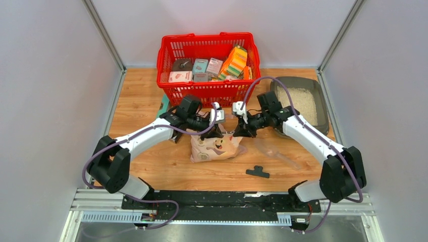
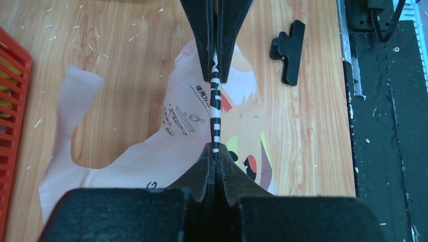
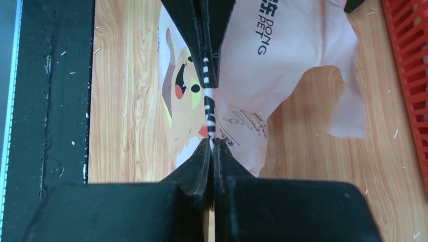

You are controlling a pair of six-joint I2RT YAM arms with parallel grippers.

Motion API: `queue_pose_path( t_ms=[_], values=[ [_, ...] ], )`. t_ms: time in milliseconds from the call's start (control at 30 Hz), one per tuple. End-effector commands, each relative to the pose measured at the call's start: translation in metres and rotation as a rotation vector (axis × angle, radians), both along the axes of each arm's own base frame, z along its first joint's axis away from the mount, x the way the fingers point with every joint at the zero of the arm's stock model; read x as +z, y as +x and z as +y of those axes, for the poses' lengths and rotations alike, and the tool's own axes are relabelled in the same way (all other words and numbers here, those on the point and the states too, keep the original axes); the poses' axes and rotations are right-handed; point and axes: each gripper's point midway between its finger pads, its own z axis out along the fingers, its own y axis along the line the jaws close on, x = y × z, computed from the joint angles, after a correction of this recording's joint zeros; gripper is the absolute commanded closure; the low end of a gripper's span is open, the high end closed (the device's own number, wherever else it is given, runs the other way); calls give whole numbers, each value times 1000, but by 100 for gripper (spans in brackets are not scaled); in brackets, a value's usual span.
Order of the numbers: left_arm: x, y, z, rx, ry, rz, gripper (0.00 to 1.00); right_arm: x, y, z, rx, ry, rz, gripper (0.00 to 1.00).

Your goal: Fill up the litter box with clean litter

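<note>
The grey litter box [image 1: 324,112] sits at the back right, with pale clean litter [image 1: 303,103] spread inside it. A pinkish-cream bag with a cartoon cat [image 1: 214,147] stands mid-table. My left gripper [image 1: 218,132] and right gripper [image 1: 241,131] face each other over the bag's top. In the left wrist view my left gripper [image 2: 216,151] is shut on the bag's black-and-white striped top edge [image 2: 215,108]. The right gripper [image 3: 211,146] is shut on that same striped edge [image 3: 208,101] from the opposite end. The bag [image 3: 282,50] sags below the grippers.
A red mesh basket [image 1: 166,53] full of packages stands at the back centre, close behind both wrists. A black clip [image 1: 258,172] lies in front of the bag, and a clear scoop [image 1: 275,151] lies to its right. Stray granules dot the wooden table [image 2: 116,50].
</note>
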Motion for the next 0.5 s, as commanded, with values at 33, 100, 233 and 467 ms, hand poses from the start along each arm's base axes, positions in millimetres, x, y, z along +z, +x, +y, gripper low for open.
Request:
queue_pose_path(
  t_ms=[33, 100, 233, 467],
  values=[
    [17, 6, 9, 74, -34, 3, 100, 5, 0, -63, -86, -98, -14, 100],
    [15, 5, 9, 85, -43, 13, 100, 7, -12, -74, -87, -121, 12, 98],
    [13, 7, 9, 102, -44, 16, 100, 13, -24, -80, -87, -125, 30, 92],
    [11, 9, 8, 97, -33, 25, 100, 9, -47, -96, -51, -191, -7, 65]
  ],
)
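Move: The right hand, about 4 cm to the right of the left hand, still pinches the litter bag's folded top edge. From the right hand the black clip lies some 11 cm back, 8 cm right and 12 cm below, and the clear scoop about 5 cm back and 16 cm right on the same table top. The bag's body is roughly 6 cm left, 3 cm back and 7 cm below it. From the left hand the clip is about 11 cm back and 13 cm right. While the left hand stays put and keeps the folded bag edge pinched shut, the right hand draws about 8 cm to the right along the fold and off its end, away from the left hand, rising only a centimetre or so. In the later half it bends back some 2.5 cm towards the clip, turning roughly 10 degrees, and its fingers, now clear of the bag, part to about a quarter open. ##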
